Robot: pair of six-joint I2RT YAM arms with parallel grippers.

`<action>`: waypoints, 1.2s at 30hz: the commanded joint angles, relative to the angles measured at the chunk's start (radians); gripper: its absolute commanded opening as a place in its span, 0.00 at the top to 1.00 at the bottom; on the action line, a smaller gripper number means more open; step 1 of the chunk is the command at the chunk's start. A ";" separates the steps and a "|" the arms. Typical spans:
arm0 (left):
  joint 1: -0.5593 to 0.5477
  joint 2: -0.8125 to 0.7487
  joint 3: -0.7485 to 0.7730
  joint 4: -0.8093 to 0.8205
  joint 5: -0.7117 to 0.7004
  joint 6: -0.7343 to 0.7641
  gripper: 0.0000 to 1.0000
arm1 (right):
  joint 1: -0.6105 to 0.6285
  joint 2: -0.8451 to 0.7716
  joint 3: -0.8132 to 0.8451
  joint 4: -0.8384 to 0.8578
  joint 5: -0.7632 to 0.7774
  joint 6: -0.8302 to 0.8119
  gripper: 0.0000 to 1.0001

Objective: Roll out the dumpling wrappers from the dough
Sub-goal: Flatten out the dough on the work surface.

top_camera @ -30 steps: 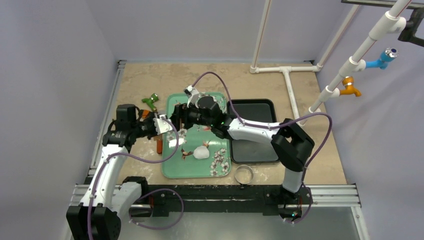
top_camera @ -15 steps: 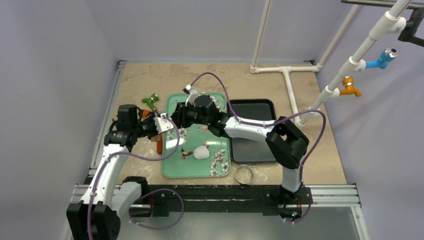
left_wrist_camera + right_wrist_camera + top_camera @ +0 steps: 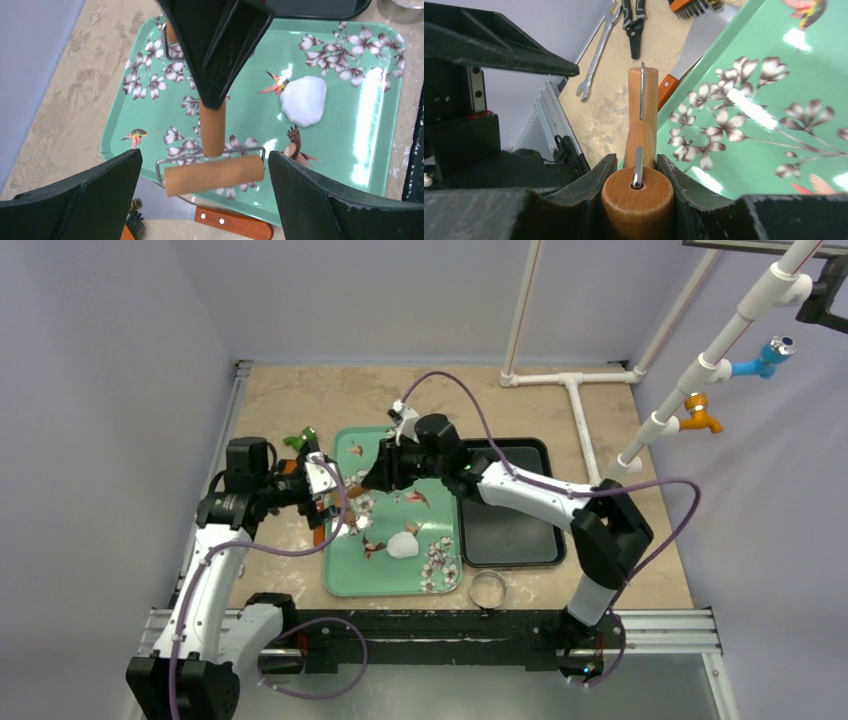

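The dough [image 3: 402, 545] [image 3: 303, 99] is a small white lump lying on the green flowered tray [image 3: 390, 578] [image 3: 250, 112]. No dumpling wrappers are in view. A wooden roller [image 3: 214, 174] [image 3: 637, 197] hangs above the tray's left edge. My right gripper [image 3: 376, 480] [image 3: 637, 186] is shut on it, one finger against each side of the wood. My left gripper [image 3: 333, 502] [image 3: 205, 200] stands open just left of the roller, its fingers wide on either side and touching nothing.
A black tray [image 3: 505, 505] lies right of the green one, with a metal ring cutter [image 3: 487, 588] in front of it. A wooden-handled scraper [image 3: 232, 222] lies under the tray's left edge. Pliers [image 3: 634, 20], a wrench [image 3: 594, 55] and a brush [image 3: 689, 5] lie further left.
My left gripper has opened, let go of the roller and pulled back to the left. My right gripper has closed on the roller and drawn it right and toward the back.
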State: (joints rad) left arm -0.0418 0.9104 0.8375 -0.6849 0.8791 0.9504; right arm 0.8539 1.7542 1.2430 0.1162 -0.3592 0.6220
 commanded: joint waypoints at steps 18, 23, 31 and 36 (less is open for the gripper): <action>-0.011 0.121 -0.129 0.071 -0.343 -0.038 0.15 | -0.026 -0.140 0.080 -0.755 0.096 -0.315 1.00; -0.032 0.143 -0.178 0.132 -0.374 -0.015 0.16 | -0.024 -0.113 0.066 -0.734 0.202 -0.315 1.00; -0.041 0.184 -0.207 0.230 -0.431 -0.053 0.24 | 0.003 -0.093 0.015 -0.692 0.341 -0.310 1.00; -0.042 0.176 -0.222 0.231 -0.433 -0.054 0.27 | 0.007 -0.073 -0.035 -0.644 0.368 -0.300 1.00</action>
State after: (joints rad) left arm -0.0784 1.0992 0.6315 -0.4957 0.4522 0.9009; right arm 0.8684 1.6310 1.2724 -0.5743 -0.2001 0.3519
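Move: Gripped in the right fingers, the wooden roller has still to reach the white dough, some 6 cm back from that hand, 7 cm to its right and 15 cm below. At table height, the cleaver's red handle lies about 13 cm left and 4 cm back of this hand; the metal ring sits roughly 21 cm right of the dough and 11 cm nearer the base. From the left hand the dough is about 19 cm right, 6 cm back and 16 cm below. Carrying the roller by its handle, the right hand sweeps about 11 cm right and 5 cm back, rising slightly before dropping some 8 cm to bring the roller onto the dough; the wrist rolls about 30 degrees so the fingers point more steeply down, then the hand nearly stays, grip kept. The empty left hand sinks about 12 cm and drifts left beside the tray's edge, fingers closing partway. ##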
